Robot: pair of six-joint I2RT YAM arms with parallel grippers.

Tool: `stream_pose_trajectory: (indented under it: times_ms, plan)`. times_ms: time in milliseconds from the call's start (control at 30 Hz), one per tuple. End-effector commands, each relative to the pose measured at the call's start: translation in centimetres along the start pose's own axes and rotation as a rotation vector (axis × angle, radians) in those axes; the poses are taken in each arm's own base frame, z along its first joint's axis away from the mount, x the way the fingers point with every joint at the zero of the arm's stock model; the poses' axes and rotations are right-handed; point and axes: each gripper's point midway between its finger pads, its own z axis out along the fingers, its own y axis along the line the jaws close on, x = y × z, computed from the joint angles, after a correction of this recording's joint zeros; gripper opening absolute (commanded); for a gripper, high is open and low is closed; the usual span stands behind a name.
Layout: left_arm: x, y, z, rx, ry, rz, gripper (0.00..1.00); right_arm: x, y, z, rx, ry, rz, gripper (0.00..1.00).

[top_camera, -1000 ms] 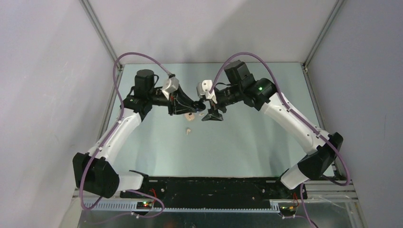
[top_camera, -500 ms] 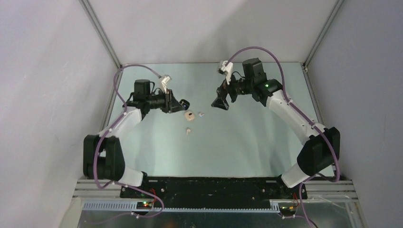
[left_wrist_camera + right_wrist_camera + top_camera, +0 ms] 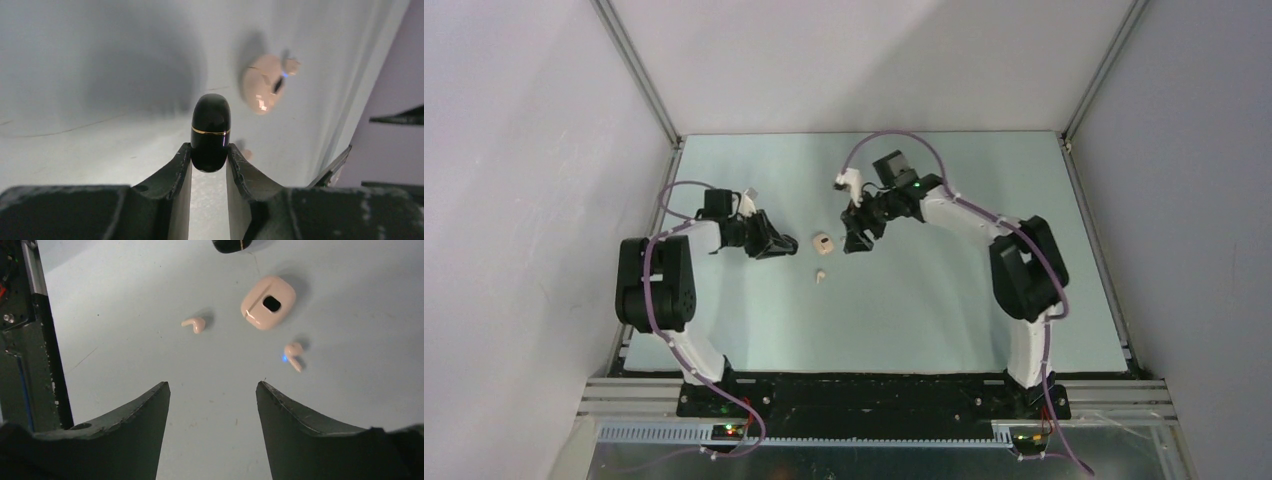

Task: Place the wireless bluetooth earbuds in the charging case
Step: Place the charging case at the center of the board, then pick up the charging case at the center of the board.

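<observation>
The beige charging case (image 3: pixel 823 241) (image 3: pixel 267 302) (image 3: pixel 262 82) lies on the table, a dark square spot on its top. One pale earbud (image 3: pixel 194 323) (image 3: pixel 820 275) lies in front of it. The other earbud (image 3: pixel 293 355) (image 3: pixel 291 65), showing a blue light, lies right beside the case. My left gripper (image 3: pixel 210 150) (image 3: pixel 782 243) is just left of the case, shut on a glossy black capsule with a gold band (image 3: pixel 210 132). My right gripper (image 3: pixel 212 385) (image 3: pixel 856 238) hangs open just right of the case, nothing between its fingers.
The pale green table (image 3: pixel 924 300) is boxed in by grey walls and a metal frame (image 3: pixel 639 70). The black base rail (image 3: pixel 874 392) runs along the near edge and shows at the left of the right wrist view (image 3: pixel 30 340).
The left gripper has drawn back to the left and down, still holding the black capsule. The right gripper has swung out to the right, then come back left and down beside the case.
</observation>
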Motion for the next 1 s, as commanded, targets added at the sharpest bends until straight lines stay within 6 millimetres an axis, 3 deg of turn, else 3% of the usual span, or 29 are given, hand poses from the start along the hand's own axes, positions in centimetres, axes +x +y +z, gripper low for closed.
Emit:
stream_pose_trajectory:
  times_ms: [0,67,133,200,233,267,433,467,567,633,733,900,967]
  plan:
    - [-0.6,3.0,-0.4,-0.087,-0.016,-0.153,0.26,-2.4,-0.5,1.4,-0.006,0.022,-0.216,0.68]
    - [-0.4,3.7,-0.3,-0.100,-0.010,-0.196,0.31,-2.6,-1.7,2.6,0.025,0.033,-0.277,0.67]
    - [-0.3,4.4,-0.5,-0.122,-0.012,-0.223,0.44,-3.0,-3.0,3.8,0.059,0.042,-0.348,0.68]
    - [-0.2,4.8,-0.7,-0.129,-0.011,-0.240,0.83,-2.4,-4.5,5.3,0.078,0.078,-0.415,0.68]
    - [0.1,5.1,-0.9,-0.140,-0.005,-0.254,0.95,-3.1,-5.1,5.6,0.091,0.077,-0.472,0.68]
    - [-0.2,5.4,-1.4,-0.146,-0.017,-0.261,0.99,-2.5,-6.1,6.3,0.111,0.097,-0.491,0.68]
    - [-1.5,6.7,-6.1,-0.258,-0.098,-0.258,1.00,-2.4,-8.8,8.7,0.176,0.145,-0.690,0.69]
    - [-2.8,6.2,-7.8,-0.293,-0.152,-0.194,1.00,-2.0,-8.9,9.5,0.171,0.156,-0.707,0.69]
    - [-4.1,4.4,-11.2,-0.335,-0.241,-0.046,1.00,-1.5,-9.3,10.7,0.177,0.187,-0.764,0.70]
    - [-5.1,1.7,-13.7,-0.327,-0.325,0.124,1.00,-1.1,-9.2,11.5,0.168,0.206,-0.798,0.70]
    - [-4.9,-1.1,-14.0,-0.237,-0.310,0.246,1.00,-0.6,-8.5,12.5,0.151,0.212,-0.840,0.70]
    - [-4.5,-4.8,-14.1,-0.078,-0.310,0.066,1.00,-0.7,-5.5,14.5,0.093,0.194,-0.875,0.70]
    - [-5.0,-5.8,-15.1,-0.052,-0.352,0.083,1.00,-0.7,-4.2,15.0,0.053,0.181,-0.875,0.71]
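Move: Under the left hand, the board spot for the held black charging case lies about 2 cm left, 1 cm ahead and 4 cm down. From that hand the pink case is some 2 cm ahead, 8 cm right and 4 cm below. From the right hand the pink case lies about 6 cm ahead, 8 cm left and 12 cm down; the near earbud stands 7 cm back of it, the far earbud 6 cm to its right. Setting the black case down about 3 cm farther left, the left hand opens wide and lets go, draws off left, then climbs some 15 cm clear. The right hand, fingers staying part-open, sweeps left, forward and down towards the pink case, its wrist rolling about 45 degrees; its near finger comes against the case and pushes it along to the left. ##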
